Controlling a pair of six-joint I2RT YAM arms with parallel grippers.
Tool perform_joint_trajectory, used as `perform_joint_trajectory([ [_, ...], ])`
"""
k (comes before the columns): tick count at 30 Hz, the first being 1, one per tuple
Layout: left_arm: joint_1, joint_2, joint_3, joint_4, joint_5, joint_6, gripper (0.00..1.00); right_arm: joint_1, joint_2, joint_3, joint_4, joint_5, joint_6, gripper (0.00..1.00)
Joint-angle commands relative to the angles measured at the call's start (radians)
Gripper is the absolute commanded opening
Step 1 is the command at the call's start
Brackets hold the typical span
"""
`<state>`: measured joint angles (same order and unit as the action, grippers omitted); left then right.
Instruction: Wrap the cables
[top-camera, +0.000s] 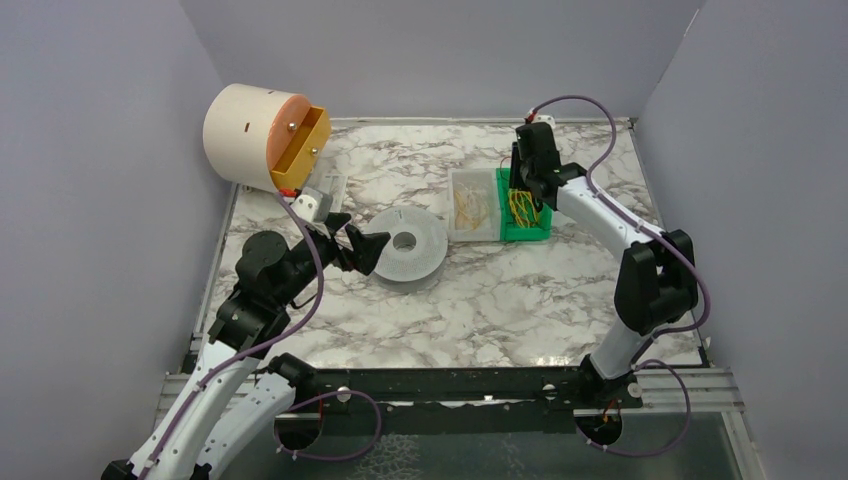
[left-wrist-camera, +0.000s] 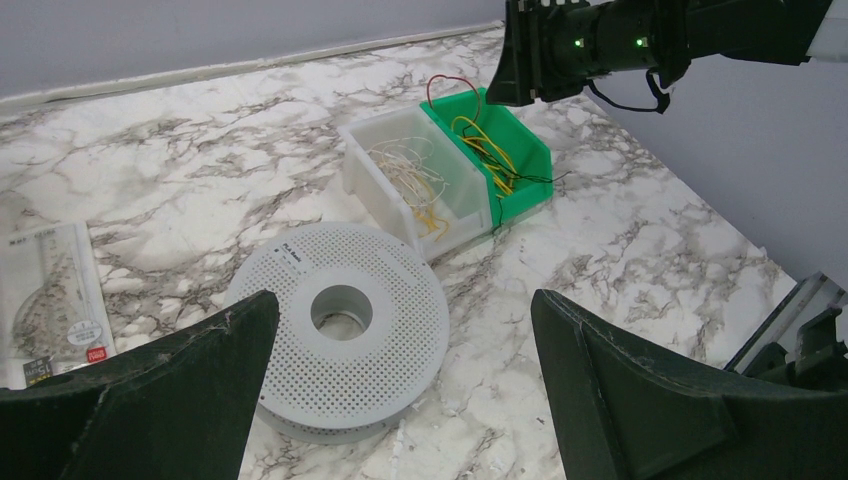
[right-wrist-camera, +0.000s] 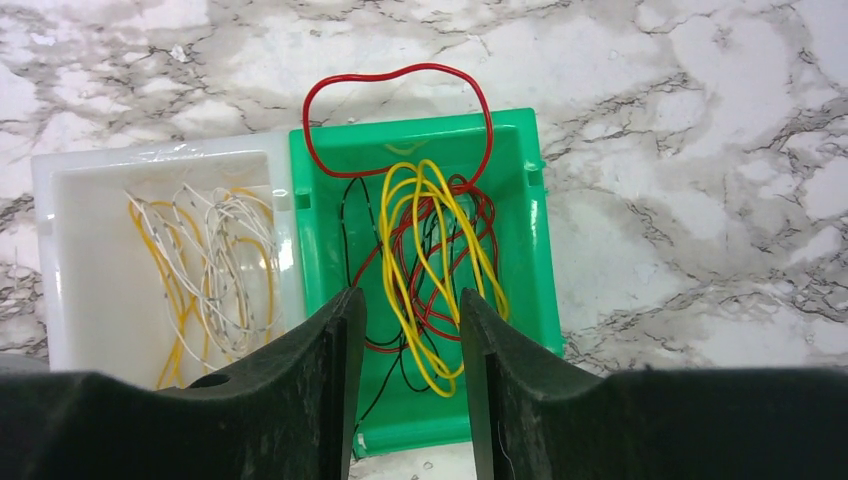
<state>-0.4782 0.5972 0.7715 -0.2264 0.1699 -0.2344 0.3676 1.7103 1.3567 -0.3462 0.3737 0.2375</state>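
Observation:
The cables are a tangle of thin yellow wires (right-wrist-camera: 430, 230) and red wires (right-wrist-camera: 400, 75), with a few black ones, lying in a green bin (right-wrist-camera: 520, 200) (top-camera: 538, 228). One red loop arches over the bin's far rim. My right gripper (right-wrist-camera: 410, 300) (top-camera: 522, 190) hangs over this bin slanting down, its jaws partly apart. The wires show in the gap below them and nothing is pinched. My left gripper (left-wrist-camera: 402, 300) (top-camera: 360, 240) is wide open and empty, just left of a grey perforated spool (left-wrist-camera: 340, 330) (top-camera: 405, 250) lying flat on the table.
A white bin (right-wrist-camera: 60, 200) (left-wrist-camera: 400, 180) of white and yellow wires adjoins the green bin's left side. A cream and orange drum (top-camera: 255, 135) stands at the back left, with a flat packet (left-wrist-camera: 50, 300) near it. Grey walls enclose the marble table (top-camera: 500, 310).

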Motion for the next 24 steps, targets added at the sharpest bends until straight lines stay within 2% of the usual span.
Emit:
perform_joint_trajectory([
  [1,-0.005,-0.016,-0.006,-0.007,-0.023,0.012,0.99,-0.021,0.045,0.030,0.006,0.036,-0.015,0.43],
  [8,-0.013,-0.020,-0.006,-0.006,-0.023,0.014,0.99,-0.038,0.150,0.088,-0.023,0.061,-0.027,0.41],
  [24,-0.022,-0.018,-0.006,-0.009,-0.023,0.020,0.99,-0.057,0.278,0.114,-0.006,0.114,-0.027,0.40],
])
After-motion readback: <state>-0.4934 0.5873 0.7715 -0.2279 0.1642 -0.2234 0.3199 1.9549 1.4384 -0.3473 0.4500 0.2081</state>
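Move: From the right hand, part-open above the green bin, the yellow cable lies about 10 cm below, roughly 2 cm to the right and 1 cm ahead. The red cable's loop sticks out over the bin's far rim about 6 cm ahead, level left-to-right and 5 cm lower. The white cables in the clear bin are about 9 cm left, straight abeam and 10 cm below. From the left hand the yellow cable is some 27 cm right, 18 cm ahead and 25 cm below. The right hand sinks about 7.5 cm into the green bin towards the yellow cable, easing forward and to its right by some 3 cm each. Meanwhile the wrist tips the fingers about 10 degrees further down, rolls slightly with its left side dropping and swings a little clockwise, while the fingers stay part-open over the cable bundle and no grip is taken yet. ##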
